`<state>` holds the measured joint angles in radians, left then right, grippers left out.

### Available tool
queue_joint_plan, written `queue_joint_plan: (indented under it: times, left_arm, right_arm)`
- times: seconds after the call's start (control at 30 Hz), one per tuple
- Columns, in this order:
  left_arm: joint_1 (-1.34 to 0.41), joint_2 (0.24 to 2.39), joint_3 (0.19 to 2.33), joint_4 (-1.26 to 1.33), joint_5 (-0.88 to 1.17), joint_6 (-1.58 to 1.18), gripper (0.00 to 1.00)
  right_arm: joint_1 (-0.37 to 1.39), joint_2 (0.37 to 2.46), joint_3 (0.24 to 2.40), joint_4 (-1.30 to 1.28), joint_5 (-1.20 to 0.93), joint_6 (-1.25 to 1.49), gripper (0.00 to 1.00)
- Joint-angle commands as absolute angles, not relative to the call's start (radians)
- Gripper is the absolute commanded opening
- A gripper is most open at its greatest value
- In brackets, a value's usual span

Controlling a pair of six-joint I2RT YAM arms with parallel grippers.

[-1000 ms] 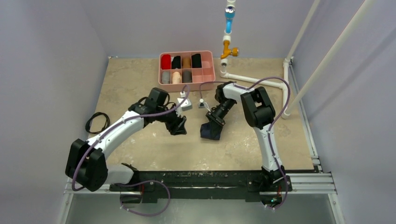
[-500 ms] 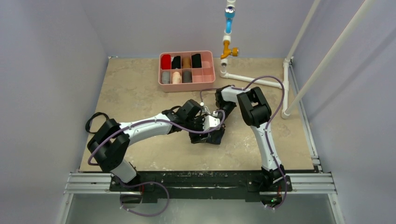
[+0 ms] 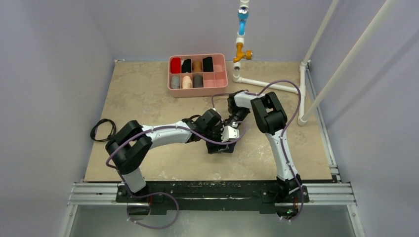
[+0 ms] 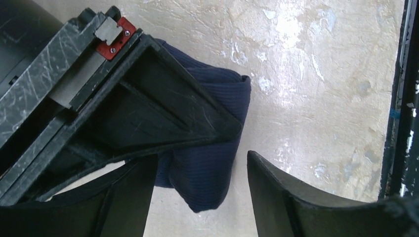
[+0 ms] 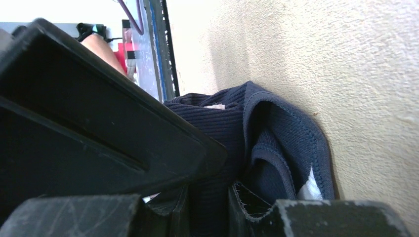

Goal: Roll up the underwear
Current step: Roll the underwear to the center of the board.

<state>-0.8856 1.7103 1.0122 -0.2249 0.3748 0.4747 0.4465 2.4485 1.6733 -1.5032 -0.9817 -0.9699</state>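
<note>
The underwear (image 4: 212, 163) is a bunched dark navy ribbed bundle lying on the table at centre (image 3: 226, 147). My right gripper (image 5: 210, 202) is shut on a fold of it, and a pale strip shows at the fabric's edge (image 5: 311, 190). In the left wrist view the right gripper's black body covers the bundle's upper part. My left gripper (image 4: 197, 197) is open, its fingers (image 4: 281, 197) standing on either side of the bundle's free lower end without pressing it. From above, both grippers (image 3: 221, 139) meet over the garment and hide most of it.
A pink compartment tray (image 3: 197, 93) with several fabric rolls stands at the back. White PVC pipes (image 3: 267, 85) run along the back right. A black cable coil (image 3: 101, 129) lies at the left edge. The front rail (image 4: 402, 98) is close to the left gripper.
My left arm has swung right from mid-table to the underwear and its jaws have widened around the bundle. The right gripper has kept its hold and barely moved.
</note>
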Motion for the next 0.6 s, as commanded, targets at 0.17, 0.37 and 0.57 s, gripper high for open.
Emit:
queue_joint_plan:
  times: [0.17,0.37,0.57]
  left_arm:
    - [-0.899,1.775,1.072,-0.182,0.387,0.478,0.57]
    - [-0.899,1.803,1.072,-0.191,0.402,0.468,0.40]
    - [-0.899,1.844,1.095,-0.229,0.430,0.465,0.13]
  right_arm:
    - [0.454,2.494,1.663,-1.293,-0.845,-1.010,0.02]
    - [0.452,2.491,1.662,-1.286,-0.845,-1.002,0.03]
    - [0.451,2.487,1.657,-1.272,-0.842,-0.986,0.09]
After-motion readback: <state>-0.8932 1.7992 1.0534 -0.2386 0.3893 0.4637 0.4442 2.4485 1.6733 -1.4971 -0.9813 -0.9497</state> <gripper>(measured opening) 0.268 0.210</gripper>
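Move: The underwear lies just under the left gripper, its middle about 3 cm to the right and 3 cm below, level with it fore and aft; its narrow left end already sits between and below the open fingers. From the right gripper, which already pinches the cloth, the underwear's middle is some 2 cm to the left at about the same height. The pink box stands roughly 28 cm ahead and 8 cm left of the left gripper, about 2 cm lower. Bring the left gripper down about 2 cm over the underwear's left end, edging barely half a centimetre to the right, with one finger on its far side and the other on its near side. While sinking, start closing, then shut to roughly a quarter open so that both fingers pinch the cloth. Keep the right gripper still, holding its pinch. ##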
